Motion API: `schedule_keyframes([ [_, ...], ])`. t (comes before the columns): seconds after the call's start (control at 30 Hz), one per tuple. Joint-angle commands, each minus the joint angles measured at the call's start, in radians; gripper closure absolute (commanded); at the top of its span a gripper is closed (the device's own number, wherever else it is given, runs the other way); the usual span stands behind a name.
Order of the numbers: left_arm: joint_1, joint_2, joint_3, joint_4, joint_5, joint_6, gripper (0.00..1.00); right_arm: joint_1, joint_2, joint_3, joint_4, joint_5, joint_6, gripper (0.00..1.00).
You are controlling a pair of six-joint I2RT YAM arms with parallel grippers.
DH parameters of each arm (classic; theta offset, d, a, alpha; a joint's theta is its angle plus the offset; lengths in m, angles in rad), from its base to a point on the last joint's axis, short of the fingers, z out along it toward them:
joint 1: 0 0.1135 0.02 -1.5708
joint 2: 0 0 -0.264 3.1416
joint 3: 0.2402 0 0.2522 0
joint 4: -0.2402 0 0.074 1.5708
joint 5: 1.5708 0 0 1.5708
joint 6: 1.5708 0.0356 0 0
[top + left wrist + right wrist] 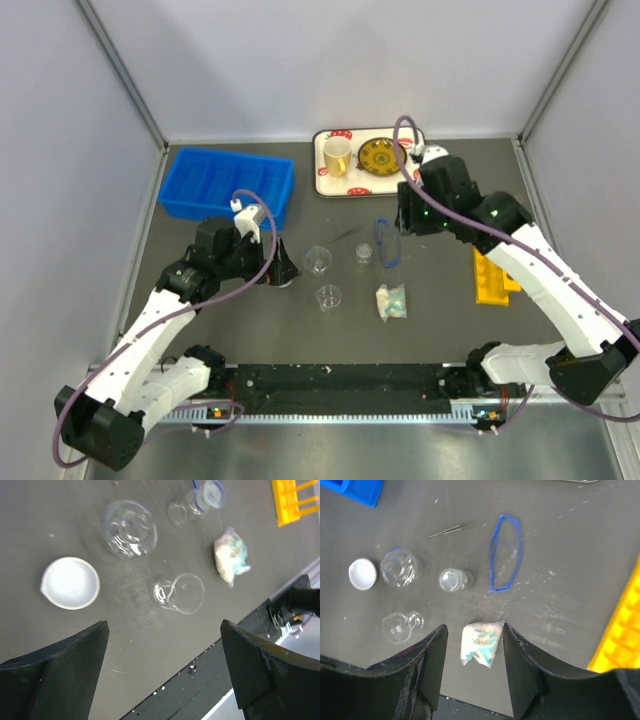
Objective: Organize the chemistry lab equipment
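Observation:
Glassware lies on the dark mat: an upright beaker (317, 260) (130, 527) (400, 567), another upright beaker (328, 297) (179, 593) (400, 626) and a small beaker (363, 254) (182, 510) (452, 580). A white dish (70, 582) (362, 573) sits left of them. Blue safety glasses (387, 243) (505, 552), thin tweezers (345, 235) (456, 527) and a plastic bag of small parts (391, 300) (230, 555) (481, 641) lie nearby. My left gripper (275, 268) (164, 630) is open and empty, above the mat by the dish. My right gripper (405, 215) (474, 627) is open and empty, high above the bag.
A blue bin (225, 183) (355, 490) stands at the back left. A white tray (325, 180) at the back holds a cup (337, 155) and a yellow disc (380, 157). A yellow rack (493, 280) (295, 500) (620, 640) lies at the right.

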Motion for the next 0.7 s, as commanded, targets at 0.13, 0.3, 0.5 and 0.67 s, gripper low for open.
schedule_keyframes([
  [0.13,-0.001,0.183,0.286,-0.134,-0.359,0.01,0.01,0.12,-0.074,-0.118,0.146,-0.036,0.022,0.51],
  [0.3,0.008,0.385,0.502,-0.186,-0.487,0.052,0.02,0.126,-0.123,-0.201,0.224,-0.068,0.028,0.5],
  [0.5,0.109,0.655,0.748,-0.203,-0.459,0.072,0.02,0.13,-0.158,-0.246,0.249,-0.068,0.005,0.5],
  [0.67,0.167,0.884,0.967,-0.235,-0.479,0.125,0.05,0.13,-0.194,-0.275,0.269,-0.076,-0.012,0.5],
])
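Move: The blue box's middle lies about 31 cm ahead of the left hand and 22 cm to its left, some 13 cm lower. The white dish is roughly 3 cm ahead and 3 cm left, the large beaker about 7 cm ahead and 6 cm right. From the right hand, the goggles are about 6 cm ahead, 1 cm left and 25 cm below; the vial is 4 cm ahead and 8 cm left, the pill bag 10 cm back and 1 cm left. Bound for the right-hand end of the blue box, the empty left hand sweeps forward some 21 cm and nearly 6 cm left, first rising about 4 cm, then starting to sink, while it turns counter-clockwise and rolls its left side up, fingers wide open. The right hand, half open, eases about 3 cm back, left and down above the goggles, then hovers. ##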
